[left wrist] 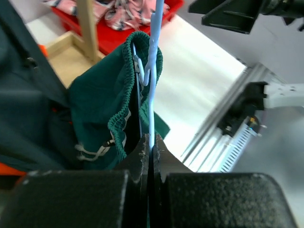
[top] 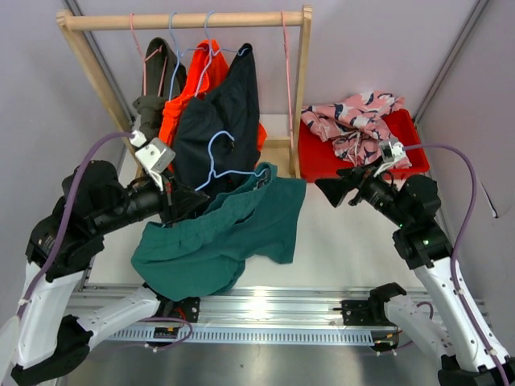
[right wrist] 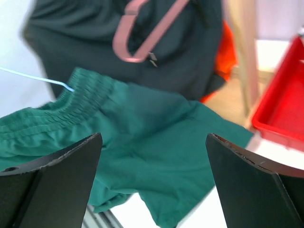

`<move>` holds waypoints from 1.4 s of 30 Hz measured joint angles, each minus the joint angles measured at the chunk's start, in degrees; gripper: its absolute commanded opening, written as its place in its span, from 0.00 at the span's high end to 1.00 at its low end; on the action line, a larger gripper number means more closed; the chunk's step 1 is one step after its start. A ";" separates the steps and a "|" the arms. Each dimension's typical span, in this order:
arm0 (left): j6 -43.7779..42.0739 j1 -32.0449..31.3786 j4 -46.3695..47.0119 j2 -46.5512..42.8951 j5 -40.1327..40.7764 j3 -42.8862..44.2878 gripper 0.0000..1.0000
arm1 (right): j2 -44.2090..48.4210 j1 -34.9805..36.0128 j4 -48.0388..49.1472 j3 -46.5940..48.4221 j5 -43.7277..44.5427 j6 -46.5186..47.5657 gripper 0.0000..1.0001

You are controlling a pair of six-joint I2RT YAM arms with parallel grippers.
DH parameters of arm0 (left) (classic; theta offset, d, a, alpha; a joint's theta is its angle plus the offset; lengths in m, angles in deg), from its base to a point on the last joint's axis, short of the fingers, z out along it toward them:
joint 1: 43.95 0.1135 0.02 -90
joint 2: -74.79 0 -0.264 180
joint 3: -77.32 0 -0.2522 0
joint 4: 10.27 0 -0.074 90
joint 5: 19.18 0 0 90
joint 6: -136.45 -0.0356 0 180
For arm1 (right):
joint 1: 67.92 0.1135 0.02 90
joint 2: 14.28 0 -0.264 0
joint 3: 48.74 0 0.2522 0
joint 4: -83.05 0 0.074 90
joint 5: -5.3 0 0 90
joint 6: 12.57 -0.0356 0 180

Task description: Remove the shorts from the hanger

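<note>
Teal shorts (top: 225, 233) hang from a light-blue wire hanger (top: 221, 157) off the rack, their legs drooping above the table. My left gripper (top: 195, 195) is shut on that hanger's wire (left wrist: 153, 71), and the teal waistband (left wrist: 118, 109) is still clipped to it just beyond the fingertips. My right gripper (top: 330, 189) is open, to the right of the teal shorts (right wrist: 156, 142) and apart from them, with nothing between its fingers. Olive shorts (top: 157, 88), orange shorts (top: 201, 80) and navy shorts (top: 221, 112) hang on the rack. Pink printed shorts (top: 354, 121) lie in the red bin (top: 406, 133).
The wooden rack (top: 185, 20) stands at the back, its right post (top: 299, 96) next to the bin. An empty pink hanger (top: 286, 64) hangs near that post. A metal rail (top: 265, 310) runs along the table's near edge between the arm bases.
</note>
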 measured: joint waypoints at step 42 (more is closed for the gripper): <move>9.03 -0.94 -0.35 3.67 -12.00 14.67 1.00 | -11.32 17.92 12.46 4.92 14.05 1.36 1.00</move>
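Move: The right end of the green shorts' waistband, still on the blue hanger, lies about 15 cm left and 5 cm ahead of the right hand, 3 cm lower; from the left hand, which holds the hanger, it is some 12 cm ahead, 18 cm right and 5 cm lower. From the right hand, the black shorts hang about 18 cm ahead and 33 cm left, the empty pink hanger 22 cm ahead and 14 cm left, both slightly higher. The green shorts, on the blue hanger still pinched by the left hand, are brought back about 5 cm and up 8 cm, then held there. The open right hand draws back and left, swings left and forward to the waistband's right end, and shuts on its edge some 10 cm left of its start; gripping it, the hand starts off right, forward and slightly up. ##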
